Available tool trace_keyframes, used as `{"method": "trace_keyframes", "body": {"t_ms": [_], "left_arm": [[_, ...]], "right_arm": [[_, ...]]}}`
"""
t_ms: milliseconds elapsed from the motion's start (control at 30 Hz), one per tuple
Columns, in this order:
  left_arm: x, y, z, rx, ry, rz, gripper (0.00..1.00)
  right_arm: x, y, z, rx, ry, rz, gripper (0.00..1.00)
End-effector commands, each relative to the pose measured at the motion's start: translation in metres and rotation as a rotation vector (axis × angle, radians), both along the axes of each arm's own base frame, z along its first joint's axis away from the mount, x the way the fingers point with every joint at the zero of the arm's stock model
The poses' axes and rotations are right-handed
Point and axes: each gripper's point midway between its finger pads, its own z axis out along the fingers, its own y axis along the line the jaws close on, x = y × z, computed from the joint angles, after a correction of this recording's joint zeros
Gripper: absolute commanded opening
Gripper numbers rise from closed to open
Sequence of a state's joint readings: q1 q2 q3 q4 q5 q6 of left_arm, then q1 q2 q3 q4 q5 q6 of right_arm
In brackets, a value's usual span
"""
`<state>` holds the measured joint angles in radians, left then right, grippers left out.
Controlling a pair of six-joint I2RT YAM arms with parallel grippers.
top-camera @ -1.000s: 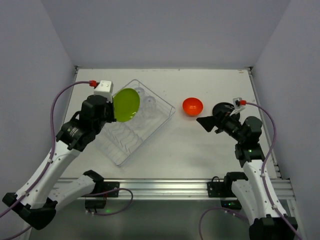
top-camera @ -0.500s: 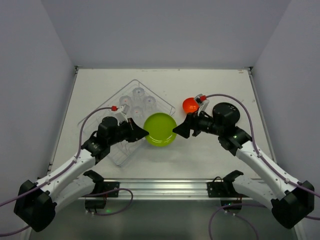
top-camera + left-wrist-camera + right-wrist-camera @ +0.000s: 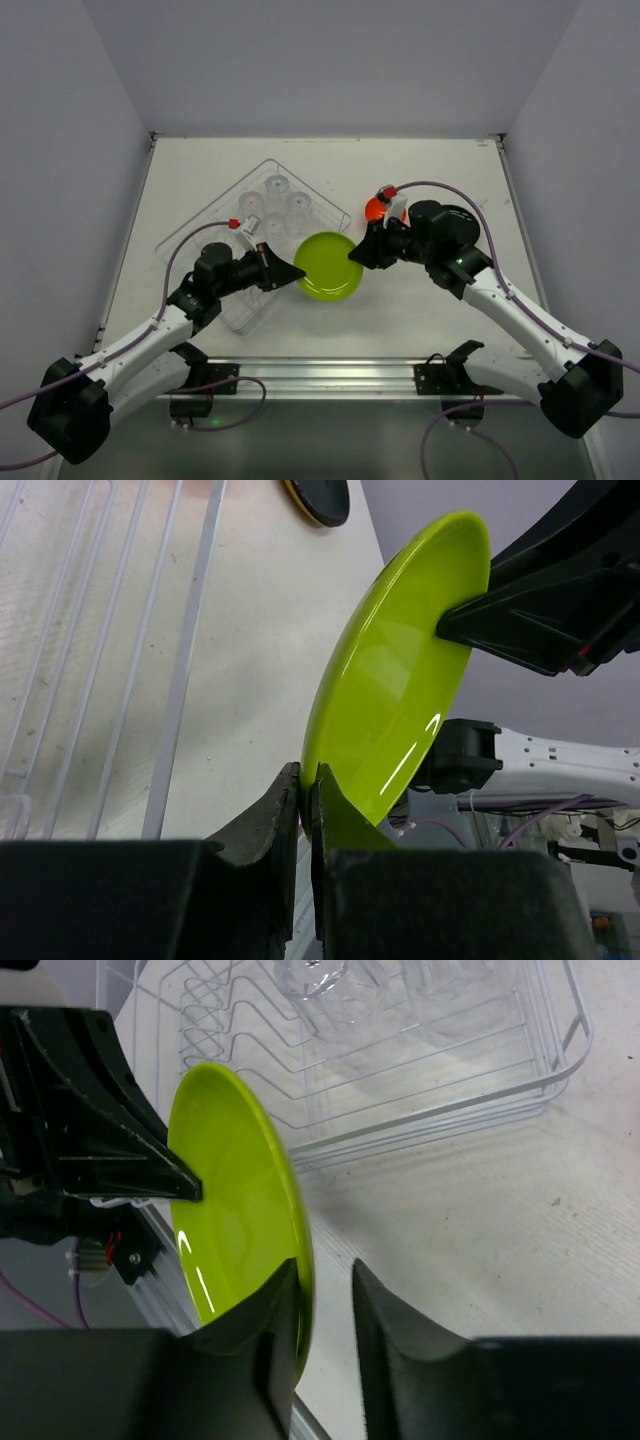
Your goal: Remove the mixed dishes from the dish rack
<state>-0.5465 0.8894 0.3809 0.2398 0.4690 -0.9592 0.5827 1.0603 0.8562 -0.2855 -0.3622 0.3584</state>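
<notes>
The lime-green plate (image 3: 328, 266) hangs over the table just right of the dish rack (image 3: 190, 232). My left gripper (image 3: 297, 272) is shut on its left rim (image 3: 305, 775). My right gripper (image 3: 355, 258) straddles the opposite rim (image 3: 325, 1265). One right finger lies against the plate (image 3: 235, 1210). The other stands a small gap off, so these jaws are still open. Several clear tumblers (image 3: 285, 203) stand in the rack's far end (image 3: 320, 980). The orange-red bowl (image 3: 377, 209) sits on the table, partly hidden behind the right wrist.
The rack's (image 3: 450, 1100) wire ridges near the left arm hold nothing. Grey walls close in the table on three sides. The right arm's cable (image 3: 440, 187) arcs over the bowl.
The left gripper carried the plate from above the rack rightward and down to the table's middle. The right gripper came in from the right to the plate's rim, and its jaws narrowed around it.
</notes>
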Motion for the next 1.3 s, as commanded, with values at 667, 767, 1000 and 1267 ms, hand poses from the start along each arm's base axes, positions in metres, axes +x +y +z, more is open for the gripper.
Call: {"method": "trace_keyframes", "body": {"t_ms": [667, 767, 1000, 1267], "left_arm": [[0.032, 0.213, 0.123, 0.656, -0.263, 0.949, 1.0], [0.02, 0.215, 0.115, 0.642, -0.347, 0.901, 1.0], [0.017, 0.205, 0.107, 0.615, -0.383, 0.838, 1.0], [0.033, 0.19, 0.075, 0.751, -0.292, 0.743, 1.0]], "right_arm": [[0.066, -0.204, -0.001, 0.249, 0.014, -0.98, 0.0], [0.076, -0.246, -0.002, 0.349, 0.024, -1.162, 0.0], [0.096, -0.328, -0.028, 0.484, 0.077, -1.524, 0.0], [0.129, -0.351, -0.087, 0.38, 0.213, -1.578, 0.0]]}}
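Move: The green plate hangs between the hands. Its middle is about 7 cm left of the right fingers and 2 cm back, its rim already between their open pads. The black plate lies some 18 cm ahead, 28 cm right and 18 cm below the right hand, with the red bowl 20 cm left of it and 4 cm farther out. From the left hand, the green plate's middle is 7 cm right and 2 cm ahead; the rack's middle is 15 cm ahead, 15 cm left and 13 cm down. The right fingers close and pinch the green plate's rim, and only then do the left fingers let go and open wide. The right hand swings the plate about 33 cm right and 10 cm forward, turning nearly 90 degrees clockwise, then sinks towards the black plate, still gripping. The left hand rises clear and goes some 20 cm left to above the rack, turning counter-clockwise, then dips a little. ##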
